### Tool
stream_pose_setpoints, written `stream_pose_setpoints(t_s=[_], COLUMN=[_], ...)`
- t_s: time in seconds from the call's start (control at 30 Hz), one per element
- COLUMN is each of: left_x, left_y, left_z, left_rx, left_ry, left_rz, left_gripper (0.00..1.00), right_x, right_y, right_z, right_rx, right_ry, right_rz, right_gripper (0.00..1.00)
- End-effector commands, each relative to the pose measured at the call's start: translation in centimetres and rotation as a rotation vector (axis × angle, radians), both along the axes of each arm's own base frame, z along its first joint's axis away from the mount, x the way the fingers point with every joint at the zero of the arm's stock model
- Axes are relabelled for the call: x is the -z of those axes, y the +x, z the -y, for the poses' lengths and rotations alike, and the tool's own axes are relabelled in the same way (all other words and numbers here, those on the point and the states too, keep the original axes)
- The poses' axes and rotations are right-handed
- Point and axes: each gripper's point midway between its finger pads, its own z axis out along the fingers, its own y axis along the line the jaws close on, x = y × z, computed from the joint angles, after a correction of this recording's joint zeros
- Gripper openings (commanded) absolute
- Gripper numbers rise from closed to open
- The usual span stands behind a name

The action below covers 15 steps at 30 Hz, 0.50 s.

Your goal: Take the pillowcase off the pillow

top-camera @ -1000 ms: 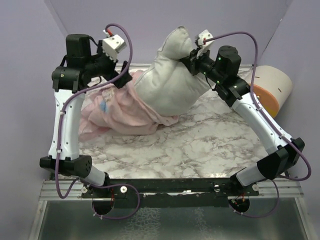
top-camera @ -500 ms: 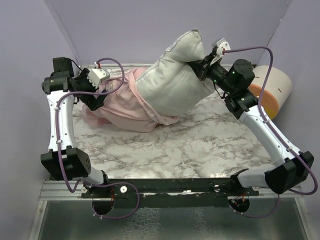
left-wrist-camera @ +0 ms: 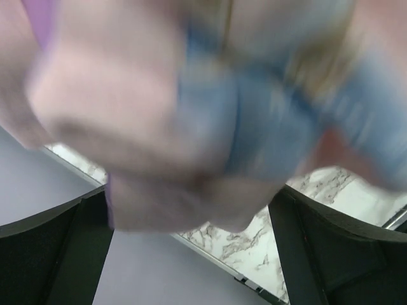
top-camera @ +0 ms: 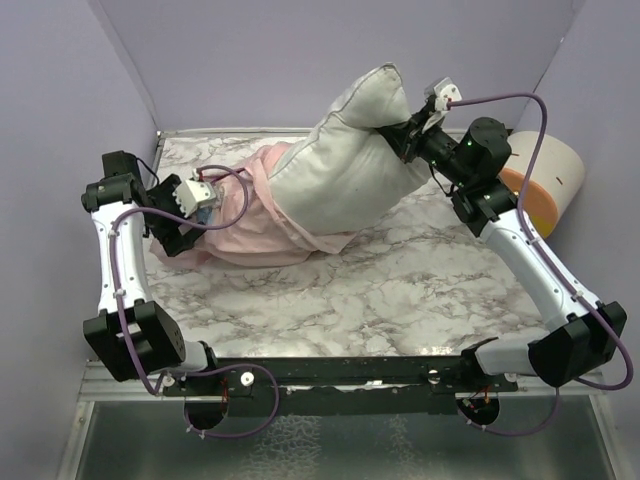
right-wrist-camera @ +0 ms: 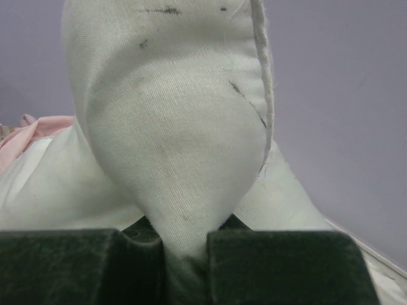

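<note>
The plump white pillow [top-camera: 340, 170] leans up from the marble table, its top right corner pinched in my shut right gripper [top-camera: 405, 130]. In the right wrist view that corner [right-wrist-camera: 178, 146] bulges out of the gripper [right-wrist-camera: 186, 254]. The pink pillowcase [top-camera: 250, 215] is bunched around the pillow's lower left end, its blue print showing near the left arm. My left gripper [top-camera: 172, 238] sits low at the pillowcase's left edge. In the left wrist view its fingers [left-wrist-camera: 44, 254] stand wide apart with blurred pink and blue pillowcase fabric [left-wrist-camera: 210, 114] just above them; the gripper [left-wrist-camera: 191, 254] is open.
A cream-and-orange cylinder [top-camera: 545, 180] stands at the table's right edge behind the right arm. Purple walls close in the back and both sides. Bare marble table [top-camera: 400, 290] lies between the pillow and the arm bases.
My left arm has swung from the back down and leftward to the pillowcase's left edge. The right gripper carried the pillow corner a little up and right, then held still.
</note>
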Motion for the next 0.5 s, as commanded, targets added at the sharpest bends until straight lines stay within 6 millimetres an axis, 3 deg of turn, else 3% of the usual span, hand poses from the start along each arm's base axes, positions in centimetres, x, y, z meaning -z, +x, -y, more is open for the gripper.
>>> stream_pose_setpoints(t_s=[0.0, 0.1, 0.17, 0.23, 0.3, 0.4, 0.47], left_x=[-3.7, -10.6, -13.5, -12.9, -10.0, -5.6, -4.3], left_y=[-1.7, -2.3, -2.9, -3.5, -3.2, -1.7, 0.2], left_z=[0.6, 3.6, 4.9, 4.9, 3.4, 0.9, -0.7], left_rx=[0.077, 0.103, 0.135, 0.181, 0.169, 0.077, -0.002], left_ry=[0.017, -0.097, -0.112, -0.063, -0.004, 0.020, -0.027], left_rz=[0.063, 0.219, 0.317, 0.335, 0.259, 0.148, 0.174], left_gripper=[0.99, 0.99, 0.99, 0.99, 0.99, 0.98, 0.99], right_x=[-3.1, -3.4, -3.6, -4.0, -4.5, -5.0, -5.3], right_y=[1.5, 2.0, 2.2, 1.9, 1.4, 0.7, 0.2], right_z=[2.5, 2.8, 2.9, 2.8, 2.9, 3.3, 3.3], right_rx=[0.093, 0.114, 0.114, 0.099, 0.083, 0.058, 0.036], right_ry=[0.019, 0.018, 0.024, 0.029, 0.034, 0.043, 0.046], right_rz=[0.077, 0.079, 0.082, 0.094, 0.108, 0.128, 0.131], right_gripper=[0.01, 0.01, 0.01, 0.01, 0.01, 0.01, 0.01])
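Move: The pillowcase's bunched closed end lies almost between the left hand's open fingertips, about 2 cm ahead, 2 cm to the right and 4 cm below. The pillow's middle, still partly inside, is roughly 31 cm to this hand's right, 5 cm ahead and 5 cm higher. The right hand holds the pillow by its upper part; its middle lies about 12 cm left, 4 cm back and 14 cm below, the case end some 41 cm left, 6 cm back and 24 cm below. The pillowcase's closed end is left ungripped: the left hand, fingers still wide open, rises off it about 13 cm while drifting some 3 cm back and right, then starts down again by 2 to 3 cm, the fingertips tilted roughly 15 degrees more forward. The right hand keeps its pinch on the pillow and draws it a little right and forward, away from the case end. ##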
